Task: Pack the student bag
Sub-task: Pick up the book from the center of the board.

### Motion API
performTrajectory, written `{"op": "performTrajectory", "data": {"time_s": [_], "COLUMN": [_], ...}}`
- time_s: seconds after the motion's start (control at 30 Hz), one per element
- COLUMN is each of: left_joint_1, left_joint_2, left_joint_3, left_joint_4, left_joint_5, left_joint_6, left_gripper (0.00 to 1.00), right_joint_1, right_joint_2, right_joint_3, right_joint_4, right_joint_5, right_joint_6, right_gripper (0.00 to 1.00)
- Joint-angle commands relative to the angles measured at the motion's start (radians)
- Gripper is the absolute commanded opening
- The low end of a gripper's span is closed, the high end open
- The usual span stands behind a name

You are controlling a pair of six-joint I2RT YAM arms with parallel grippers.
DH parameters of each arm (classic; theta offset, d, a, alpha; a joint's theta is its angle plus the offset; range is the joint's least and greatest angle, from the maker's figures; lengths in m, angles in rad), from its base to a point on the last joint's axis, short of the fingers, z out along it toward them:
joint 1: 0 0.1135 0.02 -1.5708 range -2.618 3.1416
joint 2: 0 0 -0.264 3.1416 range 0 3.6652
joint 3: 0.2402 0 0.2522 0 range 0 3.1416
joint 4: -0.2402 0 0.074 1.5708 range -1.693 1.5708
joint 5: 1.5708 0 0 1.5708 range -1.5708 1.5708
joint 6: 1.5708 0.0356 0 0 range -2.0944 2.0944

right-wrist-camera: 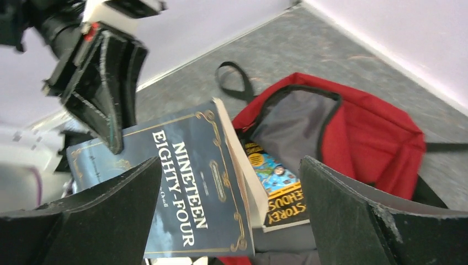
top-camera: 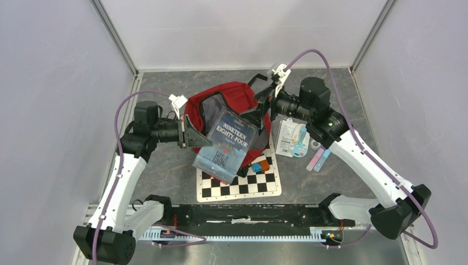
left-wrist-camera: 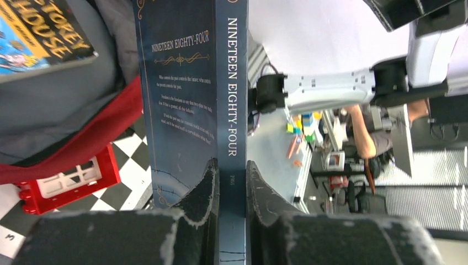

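The student bag (top-camera: 243, 95) lies red and open in the middle of the table, its grey lining (right-wrist-camera: 292, 124) showing. A dark blue book, Nineteen Eighty-Four (top-camera: 229, 144), hangs tilted over the bag's near edge. My left gripper (top-camera: 193, 137) is shut on the book's spine (left-wrist-camera: 230, 83), one finger (left-wrist-camera: 201, 190) on each side. My right gripper (top-camera: 260, 109) stands wide open above the bag's mouth, apart from the book (right-wrist-camera: 187, 187). A second, colourful book (right-wrist-camera: 278, 190) lies inside the bag.
A chessboard mat (top-camera: 259, 185) lies in front of the bag with small coloured blocks (top-camera: 259, 165) on it. A red toy window block (left-wrist-camera: 72, 185) sits by the bag. To the right lie a white packet (top-camera: 290, 138) and pink and blue markers (top-camera: 319, 160). Walls enclose the table.
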Motion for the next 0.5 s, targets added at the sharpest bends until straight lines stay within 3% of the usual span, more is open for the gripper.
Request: {"op": "performTrajectory", "data": {"time_s": [0.0,0.17,0.47], "left_joint_1": [-0.082,-0.187,-0.245], "left_joint_2": [-0.006,0.015,0.041], "left_joint_3": [0.06,0.083,0.156], "left_joint_4": [-0.055,-0.101,-0.107], "left_joint_5": [0.093,0.125,0.166], "left_joint_6": [0.138,0.19,0.219], "left_gripper": [0.02,0.02,0.02], "right_joint_1": [0.003,0.006,0.076], "right_joint_2": [0.044,0.078,0.071], "right_joint_3": [0.016,-0.017,-0.126], "right_joint_4": [-0.073,-0.054,-0.034], "right_joint_5": [-0.282,-0.491,-0.616], "right_joint_6": [-0.068,-0.027,-0.013], "right_gripper": [0.98,0.98,0.97]}}
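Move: The left hand holds Nineteen Eighty-Four by its spine, the book's middle about 6 cm to its right and 1 cm back. The chessboard's middle is some 10 cm right, 10 back and 27 below that hand, the open bag about 7 ahead, 5 right and 20 below. From the empty right hand, the book's middle lies about 8 cm left, 13 back and 9 lower; the bag is roughly 8 left, 5 back and 28 below. Back towards the robot about 9 cm, down some 6 and a little left, the open right hand sweeps in to the book's free end, turning counter-clockwise about 30 degrees and tipping down. The left hand, still pinching the spine, draws the book back about 5 cm and rightwards over the chessboard, swinging it clockwise, and slows towards the end. ##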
